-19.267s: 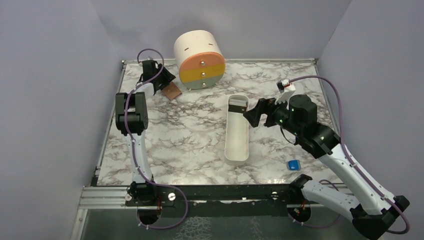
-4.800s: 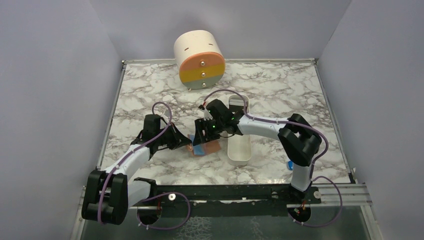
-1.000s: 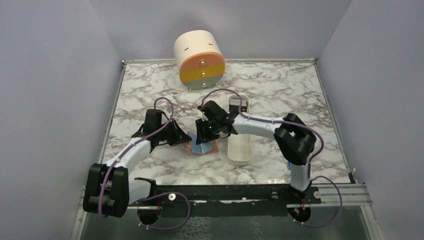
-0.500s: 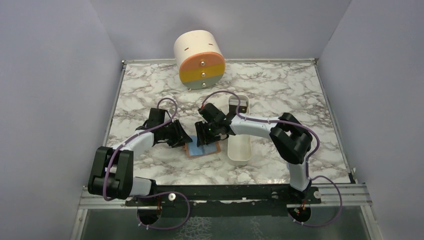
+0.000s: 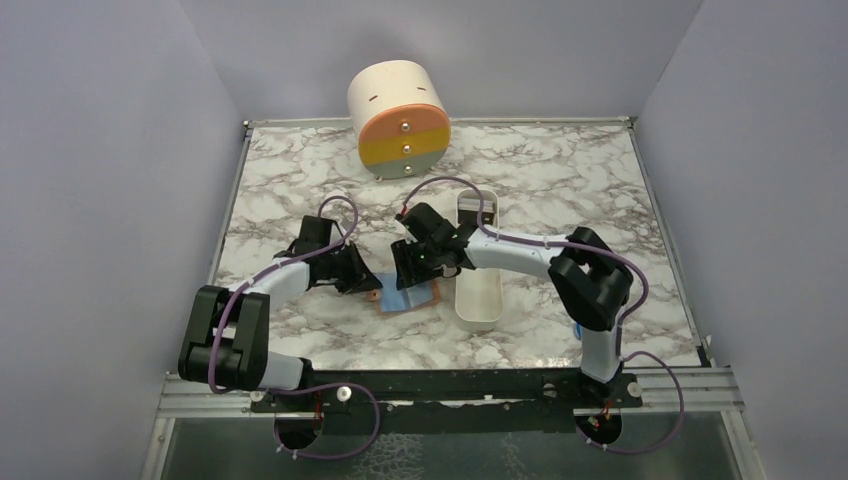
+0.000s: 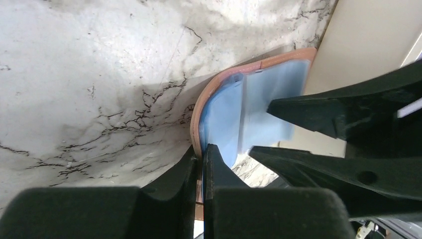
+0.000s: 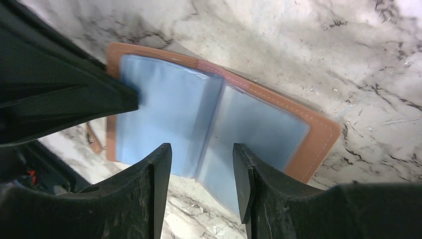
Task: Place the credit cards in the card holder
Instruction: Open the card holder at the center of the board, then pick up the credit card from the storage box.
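The card holder (image 5: pixel 405 298) lies open on the marble, tan leather outside, light-blue sleeves facing up. My left gripper (image 6: pixel 201 154) is shut on its tan left edge, which is lifted and curled (image 6: pixel 249 114). My right gripper (image 7: pixel 201 164) hangs open just over the far edge of the blue sleeves (image 7: pixel 219 119), with nothing spanning its jaws. Credit cards show in the back end of the white tray.
A long white oblong tray (image 5: pixel 478 270) stands right beside the holder, under the right forearm. A round cream drawer unit (image 5: pixel 400 118) with orange, yellow and grey fronts sits at the back. Walls close the table in on three sides.
My left gripper opened briefly and shut again on the holder's left edge, a little further in. My right gripper's jaws closed partway and came down over the holder.
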Robot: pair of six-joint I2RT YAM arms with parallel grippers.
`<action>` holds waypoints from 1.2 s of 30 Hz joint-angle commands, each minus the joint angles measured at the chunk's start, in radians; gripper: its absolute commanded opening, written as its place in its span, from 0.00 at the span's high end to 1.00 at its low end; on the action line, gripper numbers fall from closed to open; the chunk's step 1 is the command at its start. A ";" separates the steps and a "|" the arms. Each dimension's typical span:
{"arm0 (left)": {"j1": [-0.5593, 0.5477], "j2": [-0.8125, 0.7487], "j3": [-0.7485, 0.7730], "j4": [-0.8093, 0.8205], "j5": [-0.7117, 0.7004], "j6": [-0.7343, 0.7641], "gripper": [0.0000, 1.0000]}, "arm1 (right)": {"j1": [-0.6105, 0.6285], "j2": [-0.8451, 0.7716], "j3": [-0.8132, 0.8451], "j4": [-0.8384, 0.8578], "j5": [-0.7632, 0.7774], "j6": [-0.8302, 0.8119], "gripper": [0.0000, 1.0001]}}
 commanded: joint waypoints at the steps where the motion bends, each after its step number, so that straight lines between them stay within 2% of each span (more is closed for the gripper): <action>1: -0.001 0.003 0.014 0.026 0.073 0.031 1.00 | 0.000 -0.120 0.010 0.022 0.009 -0.103 0.51; 7: -0.001 -0.016 0.015 0.034 0.141 0.043 1.00 | -0.020 -0.238 0.023 0.047 -0.011 -0.282 0.52; 11: -0.001 -0.033 0.025 0.021 0.175 0.059 1.00 | -0.049 -0.309 0.053 -0.001 0.106 -0.394 0.55; 20: -0.001 -0.018 0.055 -0.019 0.206 0.116 1.00 | -0.250 -0.369 0.084 -0.043 0.060 -0.685 0.55; 23: -0.001 -0.003 0.069 -0.030 0.216 0.130 1.00 | -0.292 -0.344 0.098 -0.050 0.120 -0.757 0.55; 29: -0.001 0.001 0.067 -0.034 0.233 0.139 1.00 | -0.407 -0.308 0.092 -0.038 -0.069 -0.910 0.54; 36: -0.002 0.022 0.062 -0.020 0.281 0.136 1.00 | -0.439 -0.267 0.014 -0.008 -0.101 -1.128 0.54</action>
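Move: The credit cards stand in the far end of the white box, roughly 17 cm ahead of the right gripper and 14 cm to its right, about level with it in height. The box's middle lies 5 cm ahead and 14 cm right; the opened card holder lies just under the right fingers, 2 cm back. The drum-shaped drawer unit is some 30 cm straight ahead. From the left gripper, the holder's middle is about 6 cm right and 1 cm back. Lift the right gripper clear of the opened card holder, fingers still half open. Then swing it forward and right to above the card end of the white box, about 16 cm each way, tipping the fingers some 40 degrees forward and sinking slightly at the end. Keep the left fingers pinched on the holder's left edge and ease that edge up about 3 cm, a little to the right. ##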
